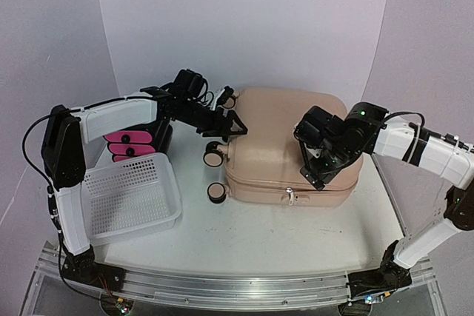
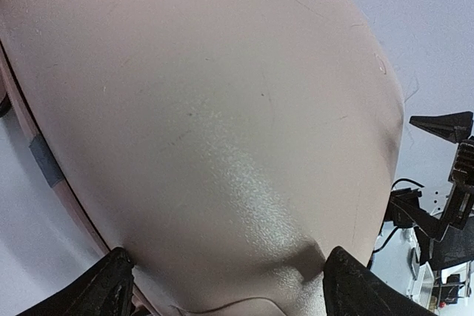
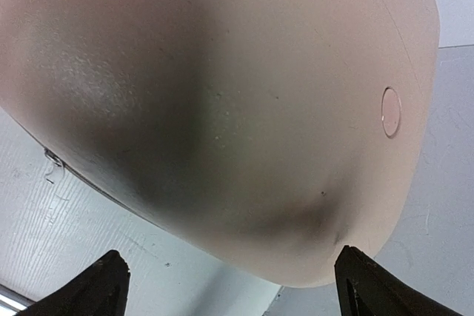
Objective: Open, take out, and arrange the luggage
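The peach-pink luggage lies flat and zipped closed mid-table, its black wheels pointing left. My left gripper is at its far left corner. In the left wrist view the shell fills the gap of the left gripper, whose jaws stand wide with both tips just over the shell near its left edge. My right gripper hovers over the near right part of the lid. In the right wrist view it is open, with the shell beneath and nothing between its fingers.
A white mesh basket stands at the near left. Behind it, under my left arm, is a black-and-pink drawer box. The zipper pull hangs on the suitcase's near side. A curved white backdrop closes the far side.
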`<state>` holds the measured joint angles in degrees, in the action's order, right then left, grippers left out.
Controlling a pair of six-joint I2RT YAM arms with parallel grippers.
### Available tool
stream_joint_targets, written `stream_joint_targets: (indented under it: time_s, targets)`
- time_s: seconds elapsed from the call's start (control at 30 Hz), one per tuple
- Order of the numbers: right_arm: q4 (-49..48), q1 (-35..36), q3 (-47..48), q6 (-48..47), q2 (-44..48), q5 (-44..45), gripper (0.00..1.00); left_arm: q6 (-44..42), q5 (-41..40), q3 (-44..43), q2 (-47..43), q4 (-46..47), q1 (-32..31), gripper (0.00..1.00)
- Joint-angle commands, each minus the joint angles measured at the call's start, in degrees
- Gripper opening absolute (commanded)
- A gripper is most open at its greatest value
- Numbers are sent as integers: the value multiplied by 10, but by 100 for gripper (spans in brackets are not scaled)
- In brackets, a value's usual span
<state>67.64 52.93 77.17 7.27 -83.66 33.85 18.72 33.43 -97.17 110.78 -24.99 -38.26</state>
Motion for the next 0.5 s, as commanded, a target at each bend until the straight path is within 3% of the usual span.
stream_joint_targets:
  time_s: [0.0,0.17,0.27,0.37,0.47]
  targets:
    - [-15,2,11,20,21,-19,98,-39,-61,8,-77,-15,-15,92]
    - [-16,-29,21,39,60,-90,98,-56,-185,153,-250,18,-60,95]
    - [-16,-74,23,44,89,-150,98,-41,-263,244,-339,73,-139,95]
    - [-17,-103,27,36,103,-184,98,1,-303,324,-369,159,-219,94]
    - [-16,-132,30,34,103,-216,98,45,-301,374,-322,288,-294,90]
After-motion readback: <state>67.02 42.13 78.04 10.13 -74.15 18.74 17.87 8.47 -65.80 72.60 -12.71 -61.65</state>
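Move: The suitcase's zip pull, on its near side, lies about 13 cm back, 17 cm right and 12 cm below the left hand, which is at the suitcase's left end; the suitcase's middle is some 17 cm to that hand's right, 2 cm back and 10 cm down. The near bottom wheel is roughly 9 cm back, 5 cm left and 19 cm below it. From the right hand, the zip pull is about 7 cm left, 1 cm back and 12 cm down. The suitcase's left end, just pushed rightward, is let go: the left hand comes free and sweeps back about 18 cm while rising some 9 cm, fingers wide open, rolling about 20 degrees, to above the near left corner. The right hand, also open, eases up and right a few centimetres over the suitcase's near right part, tilting about 20 degrees. ##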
